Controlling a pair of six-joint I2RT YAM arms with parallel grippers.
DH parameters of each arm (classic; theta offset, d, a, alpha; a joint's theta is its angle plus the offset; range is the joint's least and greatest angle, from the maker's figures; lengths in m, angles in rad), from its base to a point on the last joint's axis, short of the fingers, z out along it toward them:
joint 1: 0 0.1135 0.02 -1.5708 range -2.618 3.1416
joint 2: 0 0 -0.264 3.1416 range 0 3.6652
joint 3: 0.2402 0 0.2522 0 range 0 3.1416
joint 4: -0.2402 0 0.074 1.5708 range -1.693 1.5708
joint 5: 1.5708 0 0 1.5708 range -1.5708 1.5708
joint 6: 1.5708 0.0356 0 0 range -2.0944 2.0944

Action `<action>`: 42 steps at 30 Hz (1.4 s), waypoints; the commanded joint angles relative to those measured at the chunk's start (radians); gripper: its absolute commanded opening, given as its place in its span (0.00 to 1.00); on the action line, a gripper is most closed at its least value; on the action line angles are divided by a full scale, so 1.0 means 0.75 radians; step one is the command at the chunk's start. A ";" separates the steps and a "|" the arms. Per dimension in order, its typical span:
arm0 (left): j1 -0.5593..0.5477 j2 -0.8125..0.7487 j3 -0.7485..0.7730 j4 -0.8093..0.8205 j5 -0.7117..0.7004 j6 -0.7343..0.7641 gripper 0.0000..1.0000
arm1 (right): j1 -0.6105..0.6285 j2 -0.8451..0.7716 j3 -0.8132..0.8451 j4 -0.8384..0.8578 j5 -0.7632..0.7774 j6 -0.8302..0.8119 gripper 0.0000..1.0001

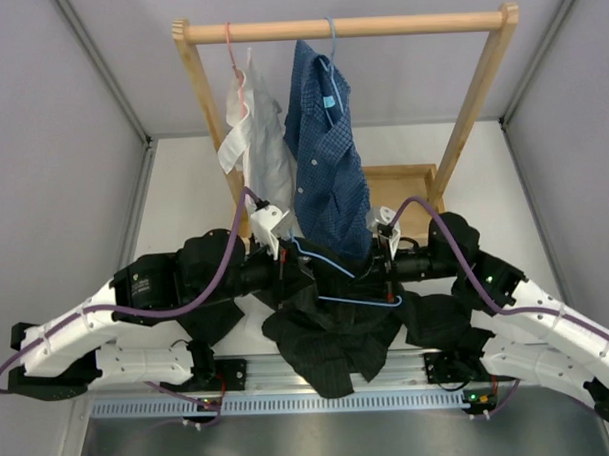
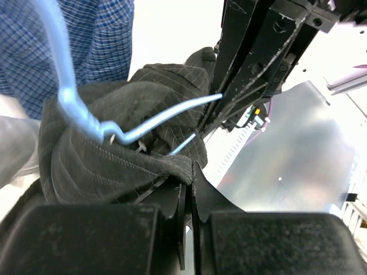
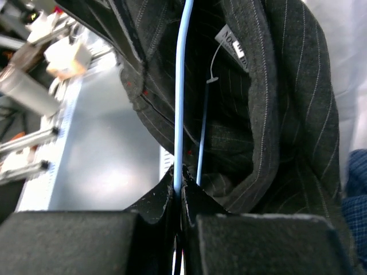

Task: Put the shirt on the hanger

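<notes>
The black pinstriped shirt (image 1: 334,342) hangs bunched between my two grippers above the table's near edge. The thin light-blue hanger (image 1: 324,257) runs through it, with its wire partly inside the cloth. My left gripper (image 1: 291,270) is shut on a folded edge of the shirt (image 2: 114,166), just below the hanger's twisted neck (image 2: 86,117). My right gripper (image 1: 379,275) is shut on the hanger wire (image 3: 182,86), which rises straight out of its jaws. Beside that wire hangs the shirt collar (image 3: 275,114) with its white label (image 3: 232,46).
A wooden rack (image 1: 348,26) stands at the back, carrying a white shirt (image 1: 256,140) on a pink hanger and a blue checked shirt (image 1: 327,157). The rack's wooden base (image 1: 408,174) lies behind my right arm. A metal rail (image 1: 290,399) runs along the near edge.
</notes>
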 commanded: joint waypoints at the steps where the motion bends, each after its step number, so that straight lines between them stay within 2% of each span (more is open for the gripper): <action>1: 0.001 0.010 0.106 -0.062 -0.031 0.040 0.00 | 0.045 -0.052 -0.112 0.487 0.159 0.077 0.00; 8: 0.003 0.145 0.298 -0.073 0.081 0.103 0.00 | 0.231 -0.017 -0.302 0.886 0.407 0.134 0.00; 12: 0.001 0.245 0.396 -0.073 0.242 0.160 0.00 | 0.276 0.000 -0.345 1.022 0.499 0.161 0.00; 15: 0.001 0.254 0.417 -0.083 0.224 0.173 0.00 | 0.282 -0.039 -0.392 1.079 0.577 0.171 0.00; 19: 0.001 0.229 0.466 -0.152 0.053 0.181 0.00 | 0.282 -0.131 -0.442 1.085 0.638 0.171 0.00; 20: 0.003 0.229 0.480 -0.193 0.020 0.183 0.05 | 0.282 -0.144 -0.456 1.105 0.646 0.177 0.00; 21: 0.001 0.231 0.494 -0.209 -0.007 0.191 0.14 | 0.282 -0.154 -0.470 1.128 0.654 0.194 0.00; 22: 0.003 0.237 0.531 -0.226 -0.017 0.197 0.39 | 0.282 -0.166 -0.503 1.191 0.659 0.200 0.00; 23: 0.003 0.241 0.548 -0.238 0.003 0.208 0.58 | 0.282 -0.168 -0.519 1.228 0.661 0.206 0.00; 24: 0.003 0.247 0.568 -0.238 0.036 0.234 0.68 | 0.282 -0.168 -0.532 1.257 0.667 0.220 0.00; 25: 0.003 0.260 0.593 -0.238 0.073 0.252 0.72 | 0.282 -0.164 -0.558 1.328 0.667 0.228 0.00; 27: 0.003 0.268 0.676 -0.236 0.134 0.293 0.73 | 0.282 -0.146 -0.575 1.392 0.671 0.249 0.00; 29: 0.003 0.264 0.738 -0.236 0.155 0.320 0.67 | 0.282 -0.136 -0.597 1.478 0.663 0.259 0.00; 33: 0.003 0.245 0.856 -0.232 0.118 0.526 0.65 | 0.282 -0.131 -0.616 1.521 0.638 0.276 0.00; 36: 0.003 0.223 0.828 -0.228 0.047 0.704 0.69 | 0.282 -0.174 -0.618 1.470 0.634 0.265 0.00; 38: 0.003 0.217 0.759 -0.224 0.034 0.823 0.77 | 0.282 -0.217 -0.622 1.441 0.614 0.263 0.00; 40: 0.001 0.225 0.702 -0.220 0.003 0.856 0.83 | 0.282 -0.272 -0.618 1.374 0.573 0.249 0.00; 42: 0.003 0.231 0.675 -0.201 0.042 0.895 0.83 | 0.282 -0.317 -0.605 1.315 0.534 0.219 0.00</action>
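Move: The shirt's collar opening, with the blue hanger already partly inside it, lies about 7 cm right of the left hand and 4 cm below it; from the right hand it is some 8 cm left and 2 cm ahead. The hanger's hook is roughly 7 cm ahead of the left hand, 1 cm right and 2 cm above it. The hanging checked shirt stands around 15 cm ahead of the left hand and 8 cm right. The shirt's collar edge, still pinched in the left fingers, is drawn up about 4 cm and right 3 cm over the hanger; then those fingers open wide, let it go and climb roughly another 10 cm, drifting left and rolling some 30 degrees. The right hand keeps its pinch on the hanger end, pushes nearly 4 cm left into the shirt, then eases back right and up 3 cm, its fingertips tipping up about 30 degrees. ##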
